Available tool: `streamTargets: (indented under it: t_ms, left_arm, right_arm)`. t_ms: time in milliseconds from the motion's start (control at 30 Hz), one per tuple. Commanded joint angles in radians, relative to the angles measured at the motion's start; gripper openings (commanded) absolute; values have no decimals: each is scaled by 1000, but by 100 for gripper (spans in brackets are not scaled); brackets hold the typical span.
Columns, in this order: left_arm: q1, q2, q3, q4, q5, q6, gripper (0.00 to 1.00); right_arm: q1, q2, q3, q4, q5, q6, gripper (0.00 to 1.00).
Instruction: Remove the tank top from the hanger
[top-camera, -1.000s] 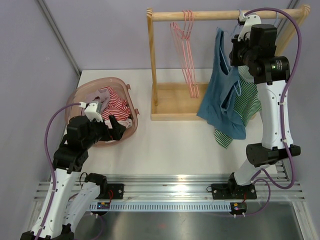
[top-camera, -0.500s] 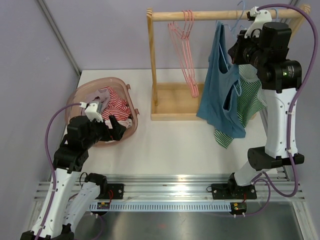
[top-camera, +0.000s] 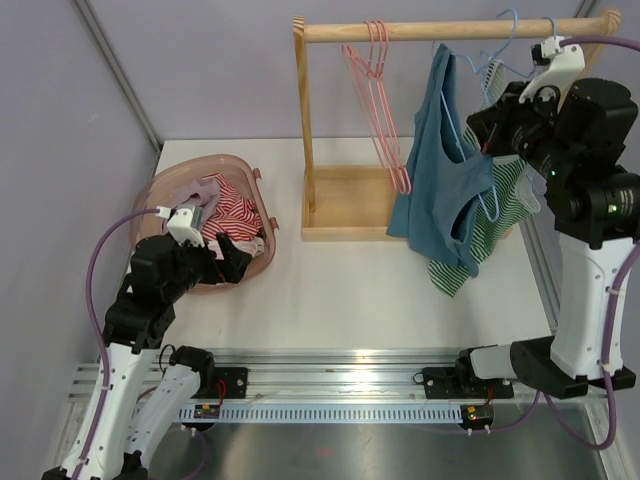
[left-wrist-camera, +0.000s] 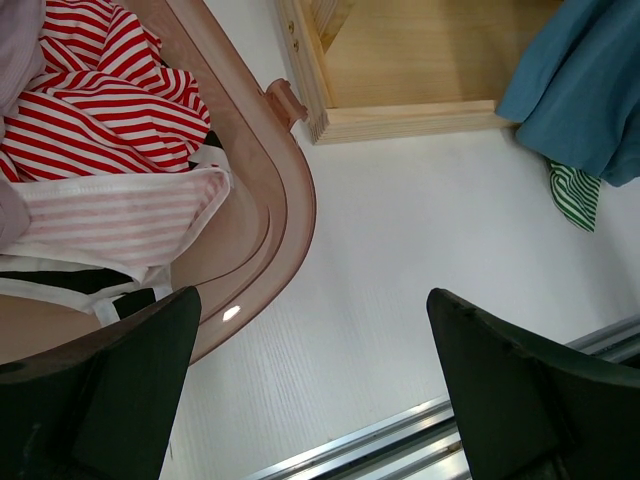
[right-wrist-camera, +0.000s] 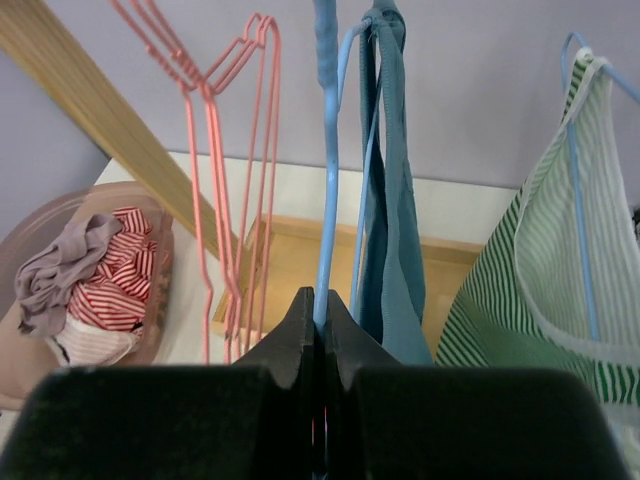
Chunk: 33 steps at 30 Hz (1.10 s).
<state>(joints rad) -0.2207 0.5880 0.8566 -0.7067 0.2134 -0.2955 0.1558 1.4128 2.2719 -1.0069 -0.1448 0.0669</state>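
Note:
The blue tank top (top-camera: 440, 190) hangs from a thin blue hanger (top-camera: 497, 62) near the wooden rail (top-camera: 420, 30) of the rack. My right gripper (top-camera: 497, 100) is shut on the hanger's wire. In the right wrist view the hanger (right-wrist-camera: 325, 150) runs straight up out of the closed right gripper (right-wrist-camera: 322, 300), and the tank top (right-wrist-camera: 395, 230) drapes just right of it. My left gripper (top-camera: 235, 255) is open and holds nothing, well above the table at the basket's near right edge. In the left wrist view nothing lies between the left gripper's (left-wrist-camera: 310, 390) fingers but the table top.
A green striped top (top-camera: 505, 195) hangs on another blue hanger behind the tank top. Bare pink hangers (top-camera: 375, 90) hang at the rail's left. The rack's wooden base (top-camera: 350, 200) stands mid-table. A pink basket (top-camera: 175, 185) of clothes stands at the left.
My right arm has swung right and toward the camera with the hanger pinched, and the blue tank top has shifted with it. The pink hangers sway. The left arm is still.

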Motion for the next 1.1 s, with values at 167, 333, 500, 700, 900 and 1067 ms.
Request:
streamTargets:
  t_ms: [167,333,500,700,900,1067]
  left_arm:
    - [-20,-20,74,35,-5,-19,99]
    - [-57,-17,136,62,-20,-62,99]
    - [-120,-13,116,160,-31,-122,99]
    - [-276,-24,81,242,-184,-166,99]
    - [-448,9,76,303,-334,-191,99]
    - [-670,93,120,328,-517,-157,99]
  right_arm:
    - [-1,-293,-224,-51,-114,70,0]
    - [-1,-396,-400,-171,-214,77,0]
    - [-1,-573,-737,-72,-533,80,0]
    - [-1,-673,-992,42,-743,115,0]
    - [-1,-730,-1121,241,-964,232,0]
    - [-1,-741,-1120,349,-1004,313,0]
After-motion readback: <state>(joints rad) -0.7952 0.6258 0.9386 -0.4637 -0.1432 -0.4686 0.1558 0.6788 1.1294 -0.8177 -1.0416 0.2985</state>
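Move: Hanging from the hanger already shut in the right fingers, the blue tank top has its middle about 5 cm ahead of that hand, 4 cm left and 16 cm below. Its goal, the clear front table, lies some 21 cm back, 12 cm left, 50 cm down; the green-striped top is 4 cm ahead, 8 cm right. From the left hand the blue tank top is about 14 cm ahead, 38 cm right; the basket 6 cm ahead, 10 cm left. Drawing the blue hanger back from the rail, the right hand goes straight back first, then dives down and left towards the clear front table, some 21 cm back in all, swinging about 45 degrees counter-clockwise with its grip kept; it lifts slightly at the end. The left hand, still wide open, rises about 8 cm, then heads right towards the tank top. ##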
